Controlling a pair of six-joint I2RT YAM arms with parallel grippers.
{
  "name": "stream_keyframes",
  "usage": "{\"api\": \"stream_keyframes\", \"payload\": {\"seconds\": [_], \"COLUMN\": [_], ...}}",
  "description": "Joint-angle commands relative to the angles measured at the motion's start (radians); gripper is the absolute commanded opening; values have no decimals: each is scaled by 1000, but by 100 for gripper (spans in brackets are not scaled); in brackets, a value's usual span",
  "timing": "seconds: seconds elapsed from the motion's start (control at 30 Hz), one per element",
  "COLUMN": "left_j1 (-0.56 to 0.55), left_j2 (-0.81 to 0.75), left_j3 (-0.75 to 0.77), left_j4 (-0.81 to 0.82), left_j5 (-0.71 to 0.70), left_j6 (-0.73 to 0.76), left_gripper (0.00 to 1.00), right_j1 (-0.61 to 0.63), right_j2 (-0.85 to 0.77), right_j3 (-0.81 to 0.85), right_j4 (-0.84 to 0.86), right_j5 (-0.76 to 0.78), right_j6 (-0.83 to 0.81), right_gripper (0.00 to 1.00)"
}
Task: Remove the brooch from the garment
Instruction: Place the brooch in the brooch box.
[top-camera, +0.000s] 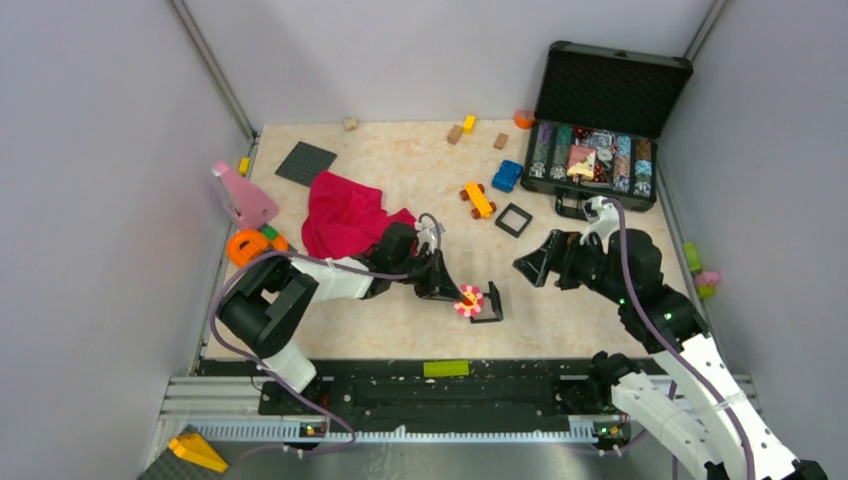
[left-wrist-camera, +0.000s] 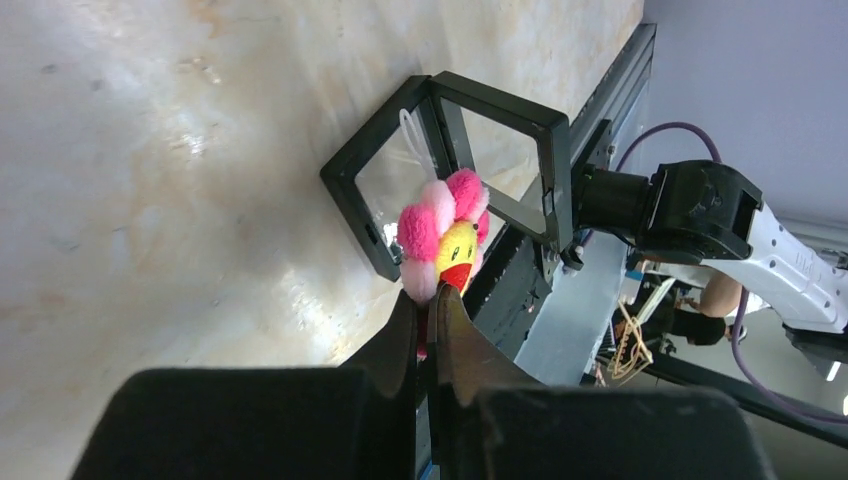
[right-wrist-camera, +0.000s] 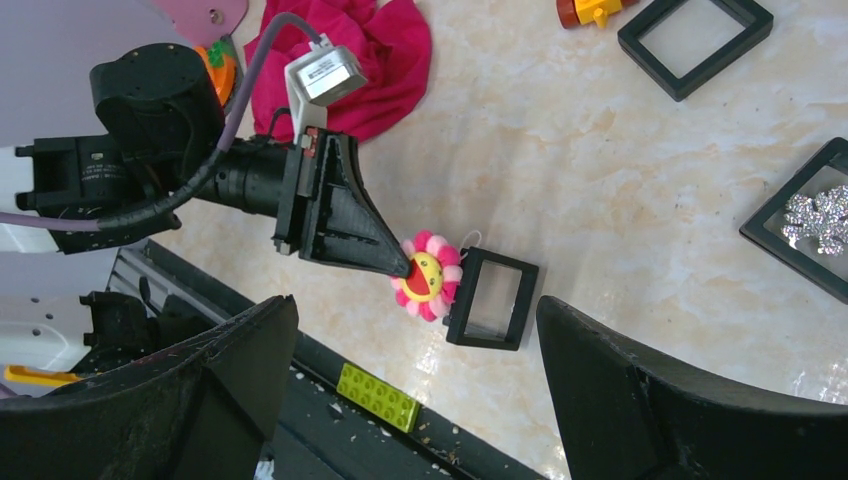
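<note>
The brooch (top-camera: 468, 299) (left-wrist-camera: 447, 235) (right-wrist-camera: 428, 277) is a fluffy flower with pink and white petals and a yellow smiling centre. My left gripper (top-camera: 457, 293) (left-wrist-camera: 432, 300) (right-wrist-camera: 405, 268) is shut on its edge and holds it near the table's front edge, well away from the garment. It hangs right beside a small black frame box (top-camera: 490, 305) (left-wrist-camera: 545, 120) (right-wrist-camera: 492, 300). The garment (top-camera: 345, 215) (right-wrist-camera: 370, 60) is a crumpled red cloth lying to the left behind that arm. My right gripper (top-camera: 535, 265) (right-wrist-camera: 415, 300) hovers open above and to the right, holding nothing.
An open black case (top-camera: 595, 150) of chips stands back right. An orange toy car (top-camera: 478, 200), a blue car (top-camera: 507, 176) and a black square frame (top-camera: 514, 219) lie mid-table. A grey plate (top-camera: 305, 163), a pink piece (top-camera: 243, 197) and an orange ring (top-camera: 245, 247) sit left. A green brick (right-wrist-camera: 378, 397) rests on the front rail.
</note>
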Motion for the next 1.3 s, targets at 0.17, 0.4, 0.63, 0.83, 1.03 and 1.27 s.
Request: {"api": "stream_keyframes", "payload": {"seconds": [0.17, 0.4, 0.63, 0.83, 1.03, 1.27], "left_j1": [-65, -73, -87, -89, -93, -93], "left_j2": [90, 158, 192, 197, 211, 157], "left_j3": [117, 157, 170, 164, 171, 177], "left_j4": [37, 41, 64, 116, 108, 11], "left_j5": [28, 19, 21, 34, 28, -45], "left_j6": [7, 10, -3, -34, -27, 36], "left_gripper": [0, 0, 0, 0, 13, 41], "right_j1": [8, 8, 7, 8, 8, 8], "right_j2": [-10, -15, -16, -14, -15, -8], "right_j3": [16, 18, 22, 22, 26, 29], "right_j4": [22, 17, 10, 10, 7, 10], "right_j5": [-10, -9, -4, -6, -8, -10], "right_j6": [-7, -8, -11, -11, -11, -12], "right_gripper": [92, 92, 92, 92, 92, 92]}}
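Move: My left hand holds the flower brooch just short of the open brooch box, whose tray lies about 5 cm to my right, roughly level fore-and-aft and some 5 cm lower, with its lid standing up on the far right side. An empty black frame lies some 16 cm ahead and 11 cm right, and the red garment about 16 cm ahead and 20 cm left. From my idle right hand the box is about 6 cm left, roughly level, and some 21 cm below. I carry the pinched brooch about 4.5 cm to the right with my left hand, over the tray and towards the upright lid. Most of that sideways travel comes first; then I sink roughly 2 cm into the box, and at the very end begin spreading my fingers to about a third open to release the brooch there. ##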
